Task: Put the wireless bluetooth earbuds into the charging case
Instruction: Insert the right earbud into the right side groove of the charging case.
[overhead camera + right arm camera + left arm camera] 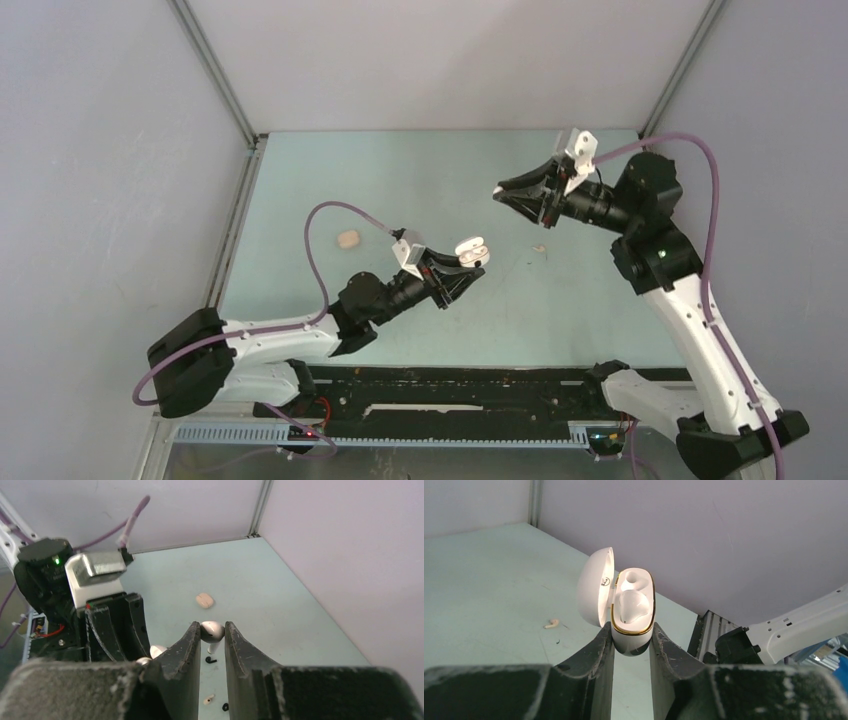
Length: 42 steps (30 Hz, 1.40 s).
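Note:
The white charging case [634,605], gold-rimmed with its lid [594,587] swung open, is held above the table with my left gripper [632,632] shut on its lower body. In the top view the charging case [472,250] sits at the left gripper [468,266] tips. One of its wells looks filled with a white shape. My right gripper [212,630] is shut on a white stemmed earbud [212,631], stem pointing down. In the top view the right gripper [500,191] hovers up and right of the case, apart from it. A beige earbud [209,698] lies on the table below.
A beige rounded piece [347,239] lies on the table left of the left gripper. Small black bits [211,660] lie under the right gripper. The left arm's camera mount [97,567] stands close on the left in the right wrist view. Enclosure walls ring the table.

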Tool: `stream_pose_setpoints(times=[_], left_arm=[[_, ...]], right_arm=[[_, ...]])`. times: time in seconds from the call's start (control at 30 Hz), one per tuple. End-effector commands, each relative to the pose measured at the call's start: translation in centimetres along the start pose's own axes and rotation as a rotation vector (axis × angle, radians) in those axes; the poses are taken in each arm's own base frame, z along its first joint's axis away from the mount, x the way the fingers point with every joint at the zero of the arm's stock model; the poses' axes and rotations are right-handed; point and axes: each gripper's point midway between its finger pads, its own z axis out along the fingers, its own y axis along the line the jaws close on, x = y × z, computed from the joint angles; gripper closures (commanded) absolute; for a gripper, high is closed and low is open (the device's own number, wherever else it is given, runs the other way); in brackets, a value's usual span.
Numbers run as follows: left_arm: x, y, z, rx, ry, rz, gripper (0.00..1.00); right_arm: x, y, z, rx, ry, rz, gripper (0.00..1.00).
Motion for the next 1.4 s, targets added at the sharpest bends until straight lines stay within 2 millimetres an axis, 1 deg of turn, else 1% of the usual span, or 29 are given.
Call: stream_pose_setpoints(times=[0.0, 0.07, 0.13, 0.23, 0.37, 0.47, 0.67, 0.87, 1.1, 1.2, 1.37], left_arm=[[-2.6, -2.2, 0.9, 0.094, -0.003, 0.092, 1.0], [-3.3, -2.5, 1.0, 0.102, -0.017, 0.102, 1.0], [-3.8, -2.8, 1.2, 0.11, -0.025, 0.105, 1.0], [-4.3, -3.0, 1.5, 0.11, -0.022, 0.103, 1.0], [-4.7, -3.0, 1.7, 0.105, -0.02, 0.103, 1.0], [-5.0, -2.9, 1.6, 0.095, -0.03, 0.107, 1.0], [-5.3, -2.3, 1.6, 0.069, -0.042, 0.111, 1.0], [-5.5, -1.7, 1.6, 0.042, -0.05, 0.121, 1.0], [-5.8, -1.8, 1.7, 0.044, -0.055, 0.129, 1.0], [-5.8, -1.8, 1.6, 0.043, -0.057, 0.132, 1.0], [-6.0, -1.8, 1.5, 0.042, -0.064, 0.143, 1.0]], right_arm=[[-1.2, 0.4, -0.9, 0.051, -0.121, -0.08, 1.0], [-1.6, 1.1, -0.9, 0.043, -0.153, -0.069, 1.0], [-1.4, 1.6, -0.8, 0.028, -0.165, -0.043, 1.0], [-0.6, 2.3, -0.6, 0.001, -0.173, 0.0, 1.0], [0.4, 3.1, -0.4, -0.031, -0.153, 0.005, 1.0], [1.0, 3.2, -0.4, -0.03, -0.142, 0.016, 1.0], [1.3, 3.8, -0.5, -0.049, -0.129, 0.026, 1.0], [2.4, 5.0, -0.7, -0.073, -0.105, 0.033, 1.0], [3.4, 5.1, -0.5, -0.068, -0.085, 0.029, 1.0], [4.4, 5.5, -0.4, -0.082, -0.052, 0.048, 1.0], [5.1, 5.3, -0.3, -0.071, -0.029, 0.05, 1.0]])
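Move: The right hand holds the right earbud; the charging case lies about 6 cm back, 4 cm left and 13 cm below it, with the case lid standing open some 2 cm forward of the case body. From the left hand, which keeps its grip on the case, the earbud is about 7 cm ahead, 6 cm to the right and 14 cm above. Right hand lowers the earbud about 6 cm and back 4–5 cm towards the case; left raises it 3 cm. ##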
